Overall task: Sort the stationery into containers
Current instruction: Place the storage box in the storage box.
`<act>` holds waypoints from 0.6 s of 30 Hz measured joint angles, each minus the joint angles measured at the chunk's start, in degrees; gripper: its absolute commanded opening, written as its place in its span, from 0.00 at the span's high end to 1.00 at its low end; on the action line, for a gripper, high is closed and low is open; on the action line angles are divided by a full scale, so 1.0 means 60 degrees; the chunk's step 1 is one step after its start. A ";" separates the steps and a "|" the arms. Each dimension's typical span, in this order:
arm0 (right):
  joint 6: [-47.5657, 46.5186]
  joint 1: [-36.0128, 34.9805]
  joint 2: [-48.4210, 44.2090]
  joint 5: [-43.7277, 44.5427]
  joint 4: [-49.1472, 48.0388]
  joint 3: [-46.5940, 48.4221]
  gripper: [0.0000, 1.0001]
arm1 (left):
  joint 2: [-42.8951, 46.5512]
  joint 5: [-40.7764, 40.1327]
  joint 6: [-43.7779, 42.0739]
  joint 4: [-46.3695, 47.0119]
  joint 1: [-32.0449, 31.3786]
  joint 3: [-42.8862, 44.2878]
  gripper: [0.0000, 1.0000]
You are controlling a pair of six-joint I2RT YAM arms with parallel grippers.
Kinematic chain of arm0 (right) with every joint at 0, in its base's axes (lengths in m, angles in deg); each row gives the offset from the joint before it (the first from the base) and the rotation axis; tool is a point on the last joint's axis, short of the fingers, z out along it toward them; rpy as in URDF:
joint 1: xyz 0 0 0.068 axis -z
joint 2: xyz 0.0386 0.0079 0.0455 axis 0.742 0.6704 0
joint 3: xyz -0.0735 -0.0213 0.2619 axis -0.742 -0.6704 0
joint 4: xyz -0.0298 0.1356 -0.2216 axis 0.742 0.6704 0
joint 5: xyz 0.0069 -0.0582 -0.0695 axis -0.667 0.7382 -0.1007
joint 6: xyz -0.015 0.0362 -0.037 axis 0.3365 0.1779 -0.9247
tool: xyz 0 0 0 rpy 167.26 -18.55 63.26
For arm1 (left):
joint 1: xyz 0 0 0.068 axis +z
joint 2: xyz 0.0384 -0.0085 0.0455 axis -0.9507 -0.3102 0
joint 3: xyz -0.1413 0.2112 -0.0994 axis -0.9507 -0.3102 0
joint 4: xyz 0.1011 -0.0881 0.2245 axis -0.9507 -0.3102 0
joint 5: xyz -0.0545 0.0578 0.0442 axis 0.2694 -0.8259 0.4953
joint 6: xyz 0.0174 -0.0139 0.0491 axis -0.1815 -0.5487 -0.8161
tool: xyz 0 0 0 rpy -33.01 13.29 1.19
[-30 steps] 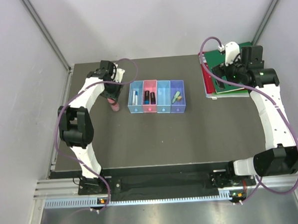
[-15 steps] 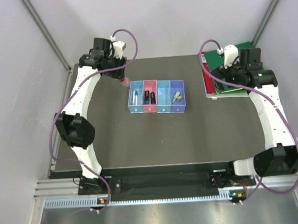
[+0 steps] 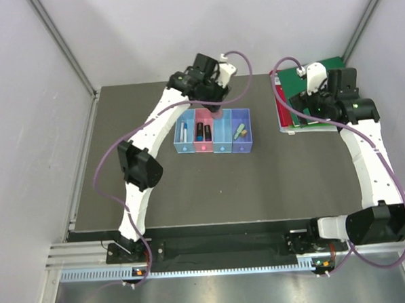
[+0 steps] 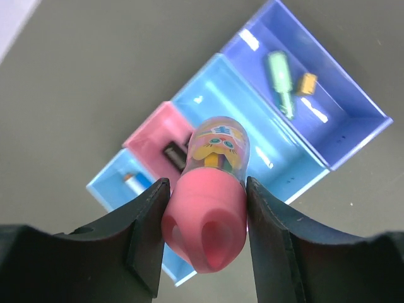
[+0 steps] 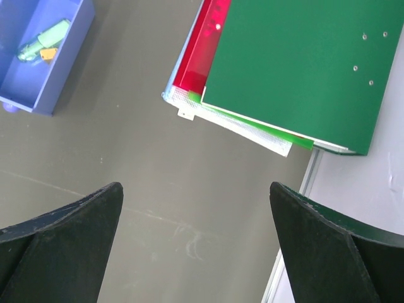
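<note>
My left gripper (image 3: 216, 111) is shut on the pink-capped little bottle (image 4: 208, 208) and holds it above the back of the joined bins, over the pink bin (image 3: 203, 147) and the middle light blue bin (image 3: 223, 145). The left light blue bin (image 3: 182, 148) holds a blue-white pen (image 3: 184, 131). The pink bin holds two dark markers (image 3: 203, 131). The violet bin (image 3: 243, 145) holds the pale green marker (image 4: 281, 72) and the tan nub (image 4: 307, 82). My right gripper (image 5: 196, 246) is open and empty above the front of the binder and folder.
A large green binder (image 3: 316, 91) lies on a red folder (image 3: 282, 110) at the table's back right corner, under my right wrist. Grey walls close the back and both sides. The binder (image 5: 303, 63) and folder (image 5: 203, 44) fill the right wrist view's top.
My left arm has swung right from the table's back left to above the bins, carrying the pink-capped bottle. The right arm has barely moved.
</note>
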 measured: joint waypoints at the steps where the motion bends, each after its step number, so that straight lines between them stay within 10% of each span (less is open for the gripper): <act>1: 0.0000 0.0004 -0.0080 0.0040 -0.0007 -0.0102 0.00 | -0.0142 -0.0011 -0.0055 -0.0018 -0.0120 0.0007 1.00; 18: -0.0029 0.0178 -0.0597 0.0226 -0.0080 -0.0772 0.00 | -0.1169 -0.0113 -0.0721 0.0463 -0.0535 -0.0627 1.00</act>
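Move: The left hand already grips the pink-capped bottle; the storage box's empty light-blue compartment lies about 4 cm to its right, 1 cm ahead and 16 cm below. At the same depth, the pink compartment with dark markers is some 3 cm left and level, the purple one 11 cm right and 1 cm ahead. From the right hand, the light-blue compartment lies roughly 24 cm left, 5 cm ahead and 20 cm below. The left hand lowers the gripped bottle about 8 cm towards the light-blue compartment, first easing 3 cm right. ##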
